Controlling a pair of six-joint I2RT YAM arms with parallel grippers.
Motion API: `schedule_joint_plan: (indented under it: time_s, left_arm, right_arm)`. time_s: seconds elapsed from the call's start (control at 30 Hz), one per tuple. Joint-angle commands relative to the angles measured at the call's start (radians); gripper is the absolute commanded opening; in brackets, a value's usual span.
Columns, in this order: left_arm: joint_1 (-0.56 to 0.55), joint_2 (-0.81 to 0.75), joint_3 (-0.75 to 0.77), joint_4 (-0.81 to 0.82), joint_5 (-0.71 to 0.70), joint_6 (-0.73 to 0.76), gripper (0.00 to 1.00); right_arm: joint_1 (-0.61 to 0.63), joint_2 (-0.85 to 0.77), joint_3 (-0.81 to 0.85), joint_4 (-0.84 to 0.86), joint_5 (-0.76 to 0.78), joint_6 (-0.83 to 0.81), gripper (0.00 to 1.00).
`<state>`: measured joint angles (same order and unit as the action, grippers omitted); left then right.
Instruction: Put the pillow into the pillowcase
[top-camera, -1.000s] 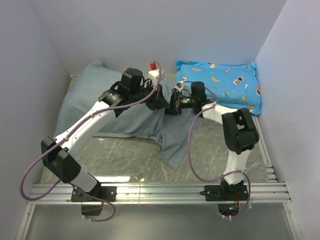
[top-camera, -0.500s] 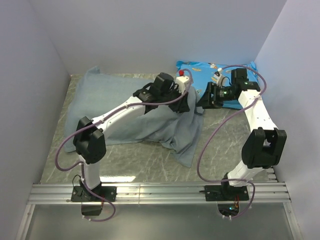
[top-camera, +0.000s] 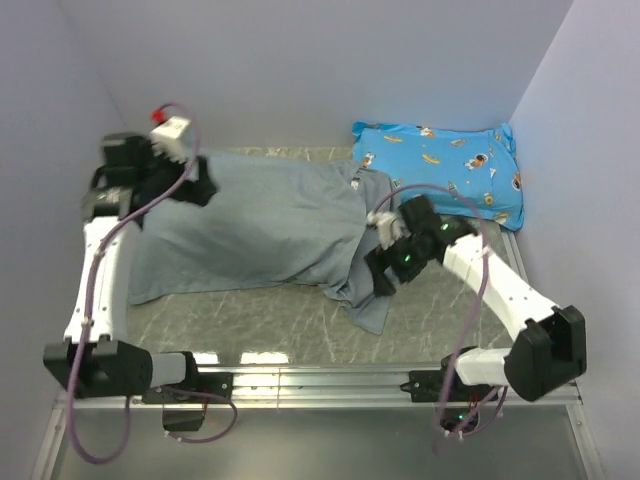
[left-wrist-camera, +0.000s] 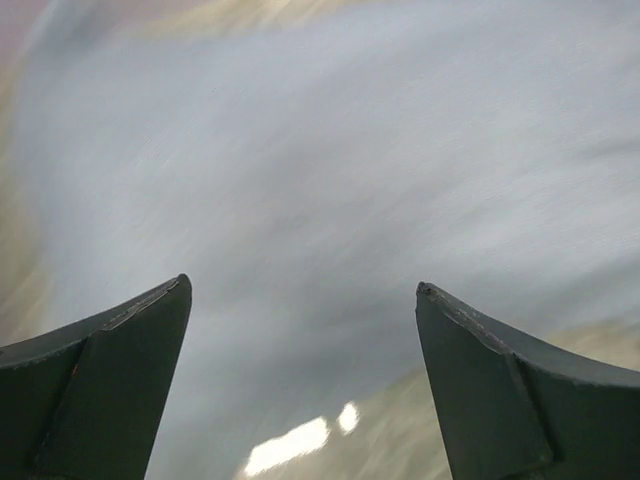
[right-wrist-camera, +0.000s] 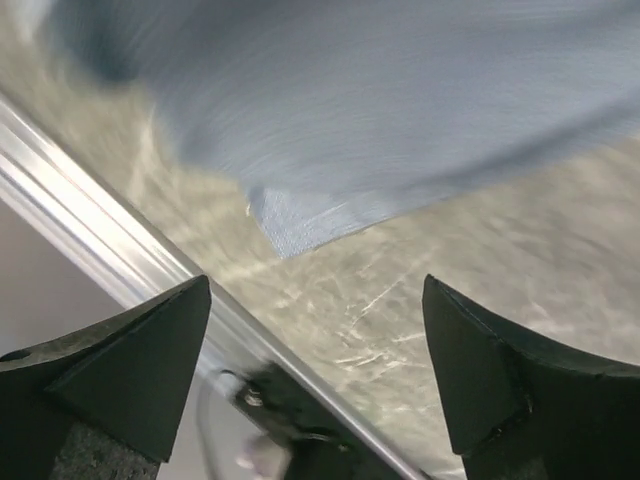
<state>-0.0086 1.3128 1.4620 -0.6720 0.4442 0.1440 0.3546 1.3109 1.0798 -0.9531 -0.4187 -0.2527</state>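
The grey-blue pillowcase (top-camera: 260, 225) lies spread across the table from the left side to the middle, one corner hanging toward the front (top-camera: 372, 318). The pillow is in view at the back right. My left gripper (top-camera: 196, 186) hovers open over the pillowcase's back left end, and the left wrist view shows only blurred grey-blue cloth (left-wrist-camera: 330, 180) between its open fingers (left-wrist-camera: 300, 285). Over the pillowcase's right edge my right gripper (top-camera: 383, 274) is open and empty. In the right wrist view (right-wrist-camera: 315, 282) a pillowcase corner (right-wrist-camera: 300, 222) lies on the table ahead of the fingers.
A bright blue cartoon-print pillow (top-camera: 450, 175) lies at the back right against the wall. Walls close in the left, back and right sides. An aluminium rail (top-camera: 320, 380) runs along the near edge and shows in the right wrist view (right-wrist-camera: 90, 190). The table top is marbled grey (top-camera: 440, 310).
Both grippers have opened. The left arm swung from the middle back to the far left. The right arm came from the back right to the pillowcase's right edge. The pillowcase lies flatter and wider.
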Motion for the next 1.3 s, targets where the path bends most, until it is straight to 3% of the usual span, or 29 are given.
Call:
schedule_joint_plan:
  time_s: [0.0,0.2,0.33,0.53,0.67,0.7,0.73,0.77,0.8,0.83,0.9,0.93,1.0,1.03,1.27]
  left_arm:
    - [0.247,-0.05,-0.107,-0.25,0.033,0.3,0.99]
    - [0.615,0.026,-0.288,-0.247,-0.016,0.506,0.99]
    - [0.691,0.101,-0.408,-0.161,-0.091,0.585,0.99]
    - [0.714,0.202,-0.515,0.023,-0.079,0.582,0.99]
    - [0.714,0.296,-0.508,0.089,-0.042,0.536,0.99]
    - [0.714,0.308,-0.505,0.098,-0.038,0.533,0.99]
    - [0.714,0.331,-0.497,0.095,-0.02,0.536,0.99]
    - [0.714,0.339,-0.493,0.091,-0.009,0.546,0.94]
    - [0.714,0.35,-0.488,0.077,0.007,0.555,0.88]
    - [0.714,0.355,-0.479,0.059,0.016,0.568,0.71]
    - [0.714,0.352,-0.468,0.0,0.05,0.595,0.48]
    - [0.716,0.342,-0.459,-0.017,0.054,0.608,0.27]
    - [0.736,0.298,-0.433,-0.075,0.085,0.628,0.04]
    - [0.746,0.283,-0.418,-0.104,0.102,0.638,0.01]
    - [0.805,0.163,-0.223,-0.294,0.205,0.573,0.0]
  right_arm:
    - [0.145,-0.053,-0.119,0.135,0.283,-0.046,0.95]
    - [0.285,0.074,-0.15,0.236,0.345,-0.011,0.95]
    - [0.357,0.175,-0.176,0.313,0.417,0.026,0.96]
    - [0.405,0.318,-0.139,0.349,0.515,0.04,0.93]
    - [0.403,0.364,-0.152,0.375,0.563,0.026,0.71]
    - [0.403,0.372,-0.158,0.39,0.592,0.026,0.48]
    - [0.403,0.376,-0.164,0.395,0.603,0.021,0.35]
    - [0.397,0.373,-0.184,0.398,0.615,0.02,0.01]
    - [0.393,0.352,-0.196,0.396,0.632,0.018,0.0]
    - [0.388,0.337,-0.21,0.393,0.632,0.006,0.0]
    - [0.345,0.26,-0.242,0.375,0.633,-0.008,0.0]
    - [0.325,0.231,-0.247,0.364,0.626,-0.023,0.0]
    - [0.252,0.13,-0.242,0.309,0.591,-0.039,0.0]
    - [0.229,0.095,-0.226,0.288,0.569,-0.06,0.0]
    - [0.13,-0.191,-0.124,0.194,0.483,-0.118,0.0]
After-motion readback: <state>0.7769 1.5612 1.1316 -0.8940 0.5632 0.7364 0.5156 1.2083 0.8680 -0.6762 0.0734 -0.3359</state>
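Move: The left gripper, open and high, aims for the pillowcase's near-left corner, some 13 cm back, 22 cm left and 30 cm below; the pillowcase's middle lies level with this gripper, about 9 cm right. For the open right gripper, the near part of the pillowcase's right end is about 1 cm ahead, 2 cm left and 13 cm below. From the right gripper, the case's loose tip lies 10 cm back and 3 cm left, the blue pillow 25 cm ahead and 11 cm right. Sweep the open left gripper left and down, then back, about 25 cm sideways and 30 cm down, tipping its fingers some 35 degrees downward, and pinch the pillowcase's near-left corner. Meanwhile sink the open right gripper about 12 cm and pinch the near part of the right end. With both shut, raise them 7 to 9 cm, drawing the right gripper 6 cm rightward. ##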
